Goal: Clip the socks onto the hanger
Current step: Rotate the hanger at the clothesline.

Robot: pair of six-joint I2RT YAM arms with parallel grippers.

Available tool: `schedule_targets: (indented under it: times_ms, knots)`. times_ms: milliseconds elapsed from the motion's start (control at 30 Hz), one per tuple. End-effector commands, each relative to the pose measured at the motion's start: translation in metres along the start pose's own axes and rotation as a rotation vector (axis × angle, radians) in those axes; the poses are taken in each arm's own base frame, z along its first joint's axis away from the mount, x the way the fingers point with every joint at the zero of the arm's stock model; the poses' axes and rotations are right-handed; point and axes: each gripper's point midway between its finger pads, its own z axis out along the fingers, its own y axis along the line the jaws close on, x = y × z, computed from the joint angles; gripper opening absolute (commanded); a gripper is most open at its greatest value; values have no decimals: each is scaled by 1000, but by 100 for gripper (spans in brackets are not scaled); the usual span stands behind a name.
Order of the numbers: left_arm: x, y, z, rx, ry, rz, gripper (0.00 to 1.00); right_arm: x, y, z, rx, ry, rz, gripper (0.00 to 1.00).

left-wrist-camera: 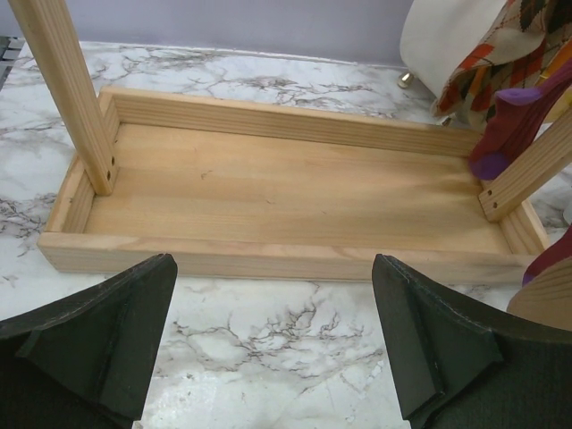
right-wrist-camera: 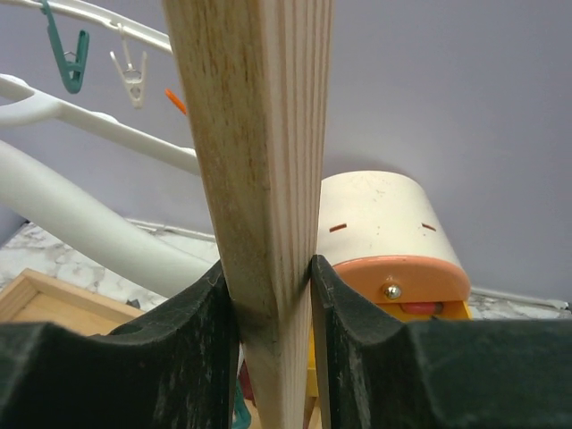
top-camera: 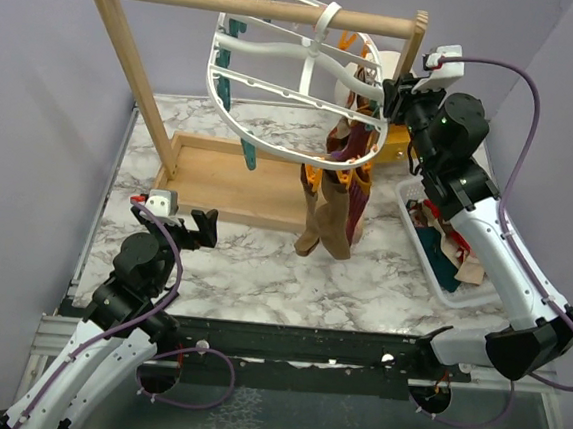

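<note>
The white oval hanger [top-camera: 278, 83] hangs by its hook from the wooden rack's top bar. Several socks [top-camera: 336, 194], maroon, tan-brown and argyle, dangle from clips on its right side. A teal clip [right-wrist-camera: 70, 54] and a white clip [right-wrist-camera: 132, 70] hang from the hanger ring [right-wrist-camera: 80, 214] with nothing in them. My right gripper [right-wrist-camera: 273, 304] is shut on the rack's right upright post [right-wrist-camera: 259, 179], both pads pressed against the wood. My left gripper [left-wrist-camera: 273, 340] is open and holds nothing, well above the marble in front of the tray. The maroon sock's toe [left-wrist-camera: 514, 125] shows at the tray's right end.
The rack's wooden base tray [left-wrist-camera: 286, 188] lies across the middle of the table. A white slatted basket [top-camera: 432, 277] with more socks stands at the right, under my right arm. Behind the post stands a white and orange object [right-wrist-camera: 393, 232].
</note>
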Motion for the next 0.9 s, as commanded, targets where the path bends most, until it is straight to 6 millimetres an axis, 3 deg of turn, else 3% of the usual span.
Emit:
schedule_targets:
  times_ms: [0, 133, 233, 300, 367, 600, 700, 867]
  knots:
    - [-7, -2, -1, 7, -10, -10, 99, 34, 31, 13, -198, 51, -33, 10]
    - [-7, -2, -1, 8, -11, -9, 99, 29, 32, 15, -207, 17, -26, 12]
    - [-8, -1, -1, 6, -14, -10, 99, 21, 32, 8, -205, 11, 18, 30]
    - [-7, -1, -1, 6, -13, -10, 99, 12, 29, -1, -197, 4, 34, 48]
    - [-7, -2, -1, 7, -12, -9, 99, 8, 25, -13, -183, 29, 70, 59]
    - [-19, 2, -3, -17, -49, -30, 99, -23, 10, -65, -155, 54, 110, 71]
    - [-55, 3, -13, -41, -119, -121, 99, -33, 2, -89, -108, 94, 214, 71]
    - [-142, -6, -30, -30, -260, -242, 99, -23, 10, -111, -84, 222, 460, 70]
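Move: My right fingers are already closed around the rack post, so its gripped part sits right at my hand point. From there the hanger's middle is about 20 cm to the left, 2 cm ahead and slightly higher; the tan socks hang some 13 cm left, 9 cm back and 20 cm lower; the drawer box stands straight ahead about 26 cm and equally far below. From my left hand the gripped spot is about 18 cm ahead, 42 cm right and 21 cm up. I let go of the rack post: keeping my right grip, I first nudge it forward by barely a centimetre, then open my fingers about a third of their range and draw back off the post, gathering speed, roughly 11 cm towards the base, rising about 4 cm late on and rolling the hand's left side up. Near the end my open, empty left hand starts up, about 6 cm. ##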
